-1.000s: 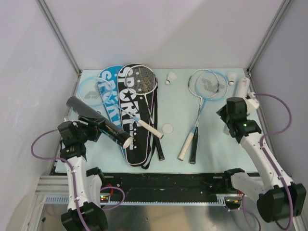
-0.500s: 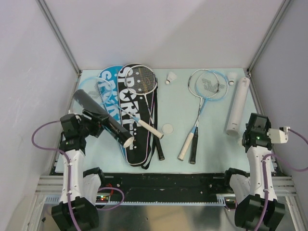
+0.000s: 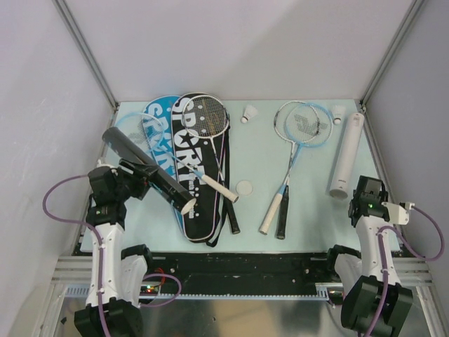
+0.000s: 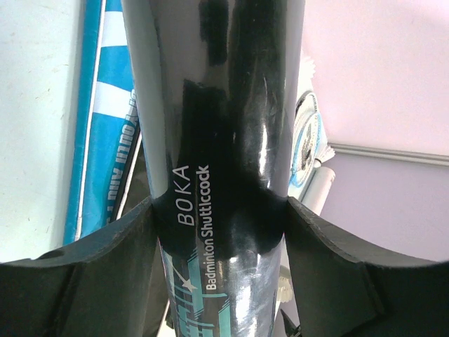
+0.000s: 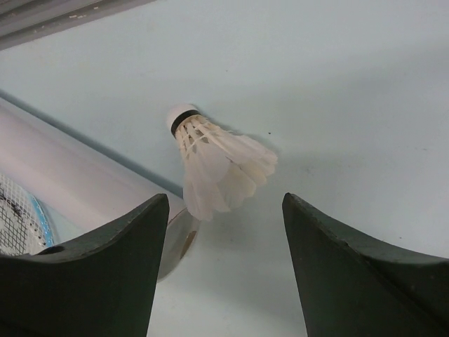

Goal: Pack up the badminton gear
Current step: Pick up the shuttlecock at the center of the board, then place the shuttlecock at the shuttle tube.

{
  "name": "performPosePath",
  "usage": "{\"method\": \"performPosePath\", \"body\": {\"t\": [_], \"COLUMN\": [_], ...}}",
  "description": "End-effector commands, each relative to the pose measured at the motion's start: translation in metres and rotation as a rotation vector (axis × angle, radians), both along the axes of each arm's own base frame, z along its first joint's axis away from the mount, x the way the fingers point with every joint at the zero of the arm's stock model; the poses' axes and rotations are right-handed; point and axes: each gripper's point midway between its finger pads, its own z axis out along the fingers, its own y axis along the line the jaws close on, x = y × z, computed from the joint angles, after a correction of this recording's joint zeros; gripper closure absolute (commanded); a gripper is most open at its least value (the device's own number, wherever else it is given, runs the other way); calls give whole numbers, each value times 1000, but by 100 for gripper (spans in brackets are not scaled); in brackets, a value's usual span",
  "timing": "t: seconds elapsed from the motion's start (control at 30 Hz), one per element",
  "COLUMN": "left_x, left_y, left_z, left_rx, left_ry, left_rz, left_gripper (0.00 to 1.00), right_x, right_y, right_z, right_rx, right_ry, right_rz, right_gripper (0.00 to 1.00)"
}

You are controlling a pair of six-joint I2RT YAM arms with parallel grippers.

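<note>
My left gripper is shut on the black tube, held slanted above the black SPORT cover with its open end low. The blue cover lies beside it. My right gripper stands open just above the table. A white feather shuttlecock lies a little beyond its fingertips, untouched. The white tube lies on the table to the left of it. Two more shuttlecocks sit at the back.
One racket rests on the black cover, and a black handle pokes out beside it. Two rackets lie crossed mid-table. A white round cap lies between the groups. Walls close in on both sides.
My right arm has moved away from above the white tube, which still lies flat, and has pulled back to the near right with its jaws widening. The left arm shifted slightly, still holding the black tube.
</note>
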Motion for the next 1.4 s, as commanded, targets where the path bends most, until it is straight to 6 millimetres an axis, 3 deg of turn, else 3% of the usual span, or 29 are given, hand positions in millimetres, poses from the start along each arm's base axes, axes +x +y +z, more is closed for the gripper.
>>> {"method": "performPosePath", "body": {"t": [0.0,0.33,0.6,0.73,0.87,1.0,1.1,1.2,1.27,1.37], "left_x": [8,7,7,7,6,5,5,6,7,9], "left_y": [4,7,9,11,9,11,10,7,6,9], "left_z": [37,35,38,35,30,30,28,22,18,17], "left_rx": [38,42,56,49,13,-11,-63,-141,-179,-191], "left_ry": [-106,-95,-103,-95,-78,-77,-60,-22,1,11], "left_rz": [13,32,44,61,76,105,132,156,167,190], "left_gripper": [59,59,60,60,61,62,64,70,72,69], "right_x": [10,28,29,23,24,35,52,75,91,107], "right_y": [-6,-12,-21,-27,-33,-32,-19,9,36,93], "right_z": [4,-8,6,23,53,96,134,166,183,198], "right_rx": [-2,-39,-119,-183,-276,-389,-467,-515,-544,-556], "right_ry": [-93,-155,-167,-164,-175,-189,-222,-244,-272,-338], "right_rz": [-56,-33,-29,-42,-7,111,253,436,574,798], "right_gripper": [28,37,78,97,100,100,100,100,100,100]}}
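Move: The shuttlecock lies just off the right fingertips, about 4 cm ahead, 2 cm to the right and 4 cm below, its cork pointing forward-right and its feather rim nearest the fingers. The white tube's near end is some 7 cm ahead and 5 cm left of this hand, and the black racket handle about 29 cm to its left, level with it. From the left hand the shuttlecock is roughly 78 cm right, 5 cm back and 15 cm lower. Down and forward, about 2 cm each, the right hand eases its open fingers over the feather end of the shuttlecock and shuts them, pinching the skirt by its rim. It then lifts some 18 cm, first straight up, then swinging forward and left as well, while the wrist turns about 30 degrees counter-clockwise and the fingers tip up. ##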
